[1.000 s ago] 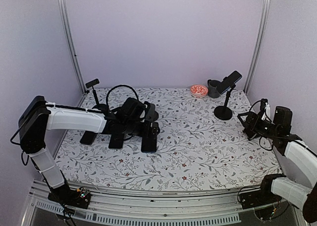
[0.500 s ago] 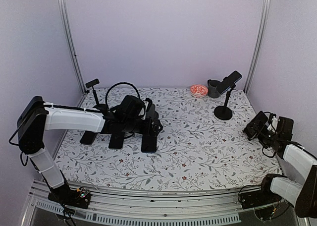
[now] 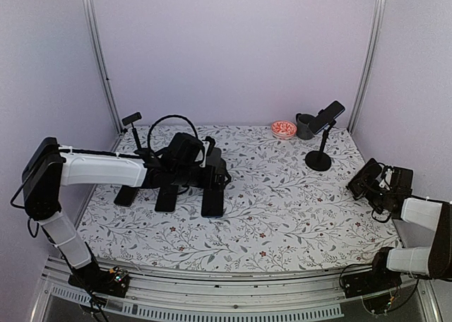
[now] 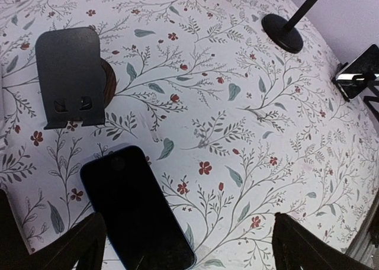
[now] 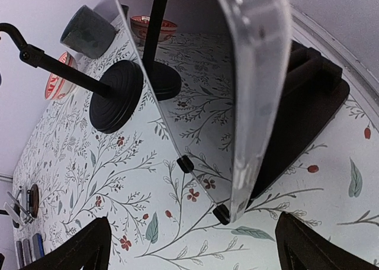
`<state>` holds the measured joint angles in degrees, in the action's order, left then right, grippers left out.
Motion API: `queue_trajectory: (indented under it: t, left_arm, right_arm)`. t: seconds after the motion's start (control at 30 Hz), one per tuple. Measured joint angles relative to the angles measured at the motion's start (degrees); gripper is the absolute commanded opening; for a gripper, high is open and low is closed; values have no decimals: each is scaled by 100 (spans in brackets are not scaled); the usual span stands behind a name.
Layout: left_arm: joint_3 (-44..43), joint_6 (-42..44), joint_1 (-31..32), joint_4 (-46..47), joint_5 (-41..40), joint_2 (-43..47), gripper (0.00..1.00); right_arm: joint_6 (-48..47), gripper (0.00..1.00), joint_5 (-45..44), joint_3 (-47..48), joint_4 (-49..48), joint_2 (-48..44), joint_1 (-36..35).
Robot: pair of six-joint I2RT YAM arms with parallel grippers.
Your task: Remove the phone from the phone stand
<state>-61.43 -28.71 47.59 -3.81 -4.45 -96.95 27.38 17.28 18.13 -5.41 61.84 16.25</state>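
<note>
A phone in a clear case [image 5: 260, 86] leans upright on a low black phone stand [image 5: 305, 104], close in front of my right gripper [image 5: 198, 249]. That gripper is open and empty, a little short of the phone's lower edge. In the top view this phone [image 3: 366, 175] stands at the table's right edge beside the right gripper [image 3: 379, 186]. My left gripper [image 4: 189, 249] is open over a dark phone [image 4: 133, 208] lying flat. An empty black stand [image 4: 68, 74] sits beyond it. Another phone [image 3: 327, 116] sits on a pole stand [image 3: 319, 159] at the back right.
Three dark phones [image 3: 167, 198] lie flat under the left arm. A small pole stand [image 3: 132, 119] is at the back left. A red bowl [image 3: 284, 129] and a grey cup [image 3: 305, 126] stand at the back.
My right arm has drawn back to the right and its forearm has dropped lower. The left gripper has shifted slightly towards the back. Both grippers stay open.
</note>
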Motion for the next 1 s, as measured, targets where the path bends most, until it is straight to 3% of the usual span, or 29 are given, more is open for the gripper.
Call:
queue_trajectory:
  t: [0.37,0.83,1.0]
  left_arm:
    - [-122,70,-63,-129,291,46,99]
    - [-227,127,-136,-201,518,85,99]
    - [-229,129,-166,-216,531,85,99]
  right_arm:
    - [-382,100,310,470,-601,1128,94]
    - [-437,74,667,848,-962,1753,293]
    - [-492,76,911,901,-1095,1919,398]
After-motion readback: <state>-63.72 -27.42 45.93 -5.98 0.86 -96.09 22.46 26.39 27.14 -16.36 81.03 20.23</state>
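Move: The phone leaning on the low stand at the table's right edge is about 6 cm ahead of the open right hand, 1 cm to its right and roughly level with it. The tall round stand, also holding a phone, rises some 17 cm ahead and 15 cm left. From the left hand, the low-stand phone is about 53 cm right, 3 cm ahead and 5 cm lower. The right hand reaches about 5 cm forward around the low-stand phone, its fingers closing by a quarter. ##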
